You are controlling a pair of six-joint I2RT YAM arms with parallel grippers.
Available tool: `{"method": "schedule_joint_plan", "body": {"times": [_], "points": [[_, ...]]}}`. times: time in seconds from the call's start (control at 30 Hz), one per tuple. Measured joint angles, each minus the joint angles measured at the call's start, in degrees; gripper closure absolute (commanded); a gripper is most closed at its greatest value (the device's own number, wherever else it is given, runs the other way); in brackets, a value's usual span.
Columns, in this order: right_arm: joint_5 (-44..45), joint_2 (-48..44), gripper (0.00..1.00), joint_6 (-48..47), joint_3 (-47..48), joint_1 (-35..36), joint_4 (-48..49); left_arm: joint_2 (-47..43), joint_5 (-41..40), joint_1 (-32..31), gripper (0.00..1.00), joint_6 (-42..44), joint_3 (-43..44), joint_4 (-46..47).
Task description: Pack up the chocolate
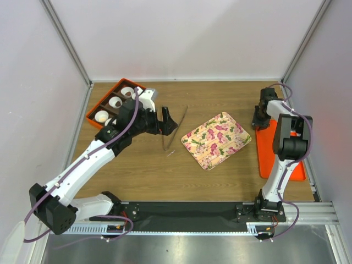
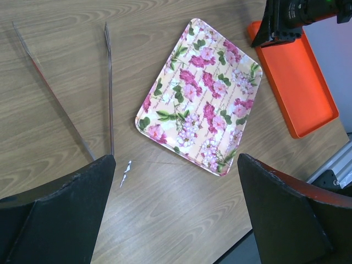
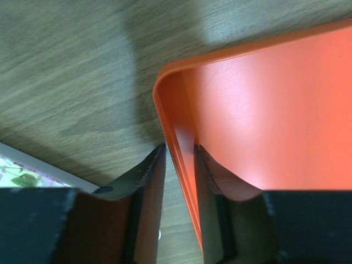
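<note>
I cannot make out any chocolate in these views. At the far left stands an orange box (image 1: pixel 93 113) with dark compartments and white paper cups (image 1: pixel 115 102) in them. My left gripper (image 1: pixel 163 124) hovers over the wood table to the right of that box. It is open wide (image 2: pixel 176 165) with nothing between its fingers. My right gripper (image 1: pixel 258 120) is at the far corner of a flat orange tray (image 1: pixel 269 148). Its jaws (image 3: pixel 179 148) straddle the tray's raised rim (image 3: pixel 171 126), one finger outside and one inside, with thin gaps still showing.
A pink-flowered tray (image 1: pixel 216 139) lies mid-table, also under the left wrist camera (image 2: pixel 201 93). Thin metal tongs (image 1: pixel 175 129) lie between it and the left gripper (image 2: pixel 109 82). A small white scrap (image 2: pixel 126 173) sits by the tongs' tip.
</note>
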Motion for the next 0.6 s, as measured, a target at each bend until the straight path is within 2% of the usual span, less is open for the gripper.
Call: {"method": "schedule_joint_plan", "body": {"times": [0.1,0.23,0.37,0.6], "points": [[0.0,0.2,0.76,-0.1,-0.2,0.0,0.6,0.0,0.0,0.0,0.00,0.0,0.0,-0.2],[-0.1,0.2,1.00,-0.7,-0.2,0.0,1.2,-0.1,0.0,0.0,0.00,0.0,0.0,-0.3],[0.1,0.4,1.00,-0.3,0.7,0.0,0.2,-0.4,0.0,0.0,0.00,0.0,0.0,-0.4],[4.5,-2.1,1.00,2.0,5.7,1.4,-8.2,-1.7,0.2,0.5,0.00,0.0,0.2,-1.8]]}}
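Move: The right fingers straddle the left rim of the orange lid, a few centimetres short of its far-left corner; the lid's middle is some 10 cm to their right and 10 cm back, about 1 cm lower. The flowered tray's middle is roughly 22 cm to this hand's left and 5 cm back. From the idle left hand, the lid's middle is about 58 cm to the right, 4 cm ahead and 26 cm below. The right fingers shut on the lid's left rim, pinching the wall near its far corner, while the hand hardly shifts. With the grip closed, the hand then lifts the rim straight up, about 4 cm and gathering speed, the fingers pointing down almost unturned. ##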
